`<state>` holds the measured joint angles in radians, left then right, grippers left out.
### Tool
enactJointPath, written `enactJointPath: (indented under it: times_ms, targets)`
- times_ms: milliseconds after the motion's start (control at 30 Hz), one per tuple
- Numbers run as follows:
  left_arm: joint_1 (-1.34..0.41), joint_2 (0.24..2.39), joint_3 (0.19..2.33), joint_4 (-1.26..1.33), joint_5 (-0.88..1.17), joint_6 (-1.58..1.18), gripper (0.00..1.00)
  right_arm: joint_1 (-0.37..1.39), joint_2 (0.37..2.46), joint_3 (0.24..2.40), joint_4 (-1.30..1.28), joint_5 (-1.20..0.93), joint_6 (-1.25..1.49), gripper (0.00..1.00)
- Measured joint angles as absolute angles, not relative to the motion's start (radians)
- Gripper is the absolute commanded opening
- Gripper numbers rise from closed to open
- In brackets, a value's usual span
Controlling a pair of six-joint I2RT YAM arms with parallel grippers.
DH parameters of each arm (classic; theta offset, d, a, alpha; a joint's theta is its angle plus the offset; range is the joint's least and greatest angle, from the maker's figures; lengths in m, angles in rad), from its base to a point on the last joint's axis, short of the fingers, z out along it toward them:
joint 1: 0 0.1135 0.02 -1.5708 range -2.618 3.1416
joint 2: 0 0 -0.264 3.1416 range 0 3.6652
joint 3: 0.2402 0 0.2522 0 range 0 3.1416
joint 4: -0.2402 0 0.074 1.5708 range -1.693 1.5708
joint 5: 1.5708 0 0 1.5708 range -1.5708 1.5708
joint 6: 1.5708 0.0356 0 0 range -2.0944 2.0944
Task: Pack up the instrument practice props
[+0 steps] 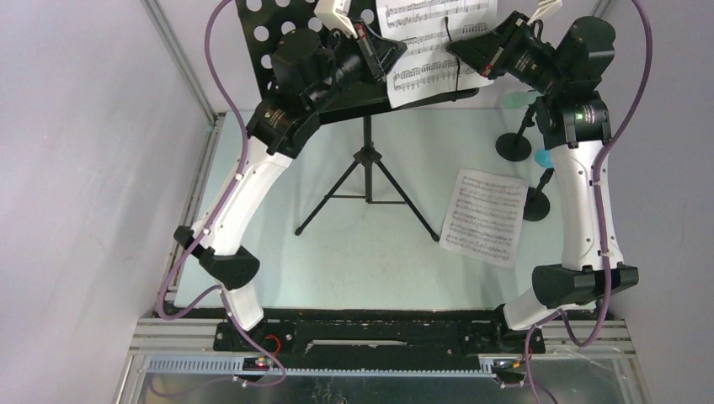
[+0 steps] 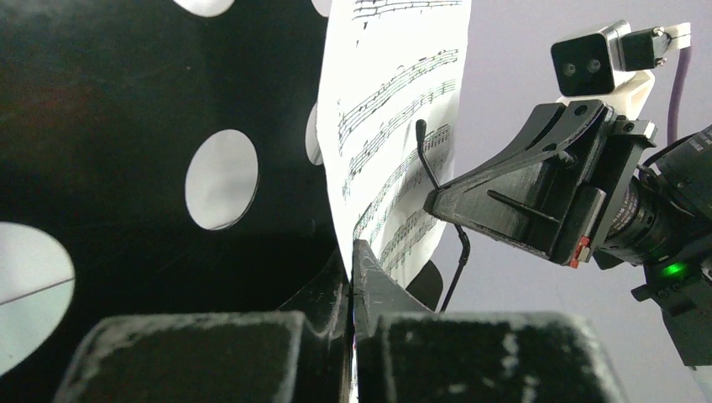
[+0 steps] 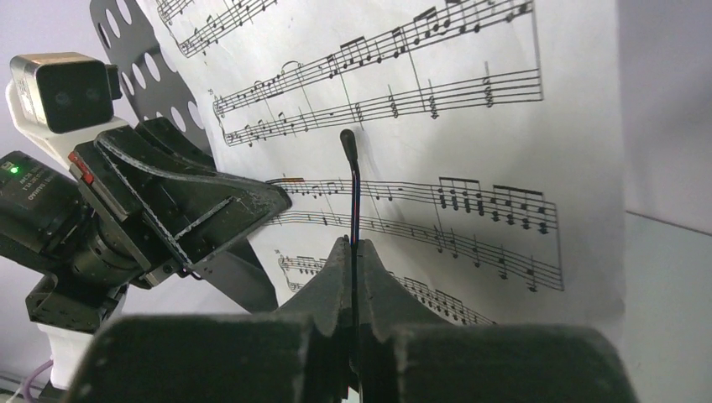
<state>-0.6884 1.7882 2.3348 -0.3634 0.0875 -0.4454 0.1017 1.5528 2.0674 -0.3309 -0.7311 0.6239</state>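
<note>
The black music rack stands at the back on its tripod (image 1: 368, 181), with its perforated desk (image 1: 261, 50) (image 2: 109, 126) facing me. A white sheet-music page (image 1: 429, 67) (image 2: 395, 92) (image 3: 470, 126) rests on the desk. My left gripper (image 1: 399, 54) (image 2: 353, 252) is shut on that page's left edge. A thin black wire page holder (image 3: 353, 180) (image 2: 428, 164) lies over the front of the page, and my right gripper (image 1: 452, 49) (image 3: 353, 243) is shut on it. A second page (image 1: 484, 216) lies flat on the table at the right.
Two round-based black mic holders (image 1: 514, 145) (image 1: 536, 206) stand at the right by my right arm. A mint-green shape (image 1: 515, 99) and a blue one (image 1: 543, 158) show partly behind that arm. The two grippers sit close together at the desk.
</note>
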Motion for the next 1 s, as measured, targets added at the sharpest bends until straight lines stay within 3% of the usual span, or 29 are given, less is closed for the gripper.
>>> enactJointPath:
  times_ms: [533,733,1000]
  targets:
    - [-0.670,1.542,2.143,-0.404,-0.077,-0.372,0.00,0.102,1.537,2.041,-0.303,-0.722,0.624,0.00]
    - [-0.670,1.359,2.032,-0.418,-0.130,-0.327,0.00,0.102,1.531,2.038,-0.316,-0.708,0.609,0.39]
    - [-0.671,1.192,1.935,-0.500,-0.068,-0.273,0.00,0.101,1.408,1.924,-0.377,-0.670,0.511,0.67]
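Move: The left hand already pinches the left edge of the music sheet. The sheet's middle is about 8 cm to its right, some 4 cm farther out and 4 cm higher. The thin clip arm crossing the sheet is about 8 cm to the right of the left hand and level with it; the stand's black plate is centred some 6 cm left, 5 ahead and 5 above. The right hand's shut fingers are on that clip arm, at its own point. Leftwards and back towards the robot, the left hand draws the pinched sheet off the plate by about 15 cm left and 12 cm back, rising a little and turning some 12 degrees counter-clockwise. The right hand keeps the clip arm between its fingers in place for most of the pull, then opens to over half and backs off roughly 3 cm. ##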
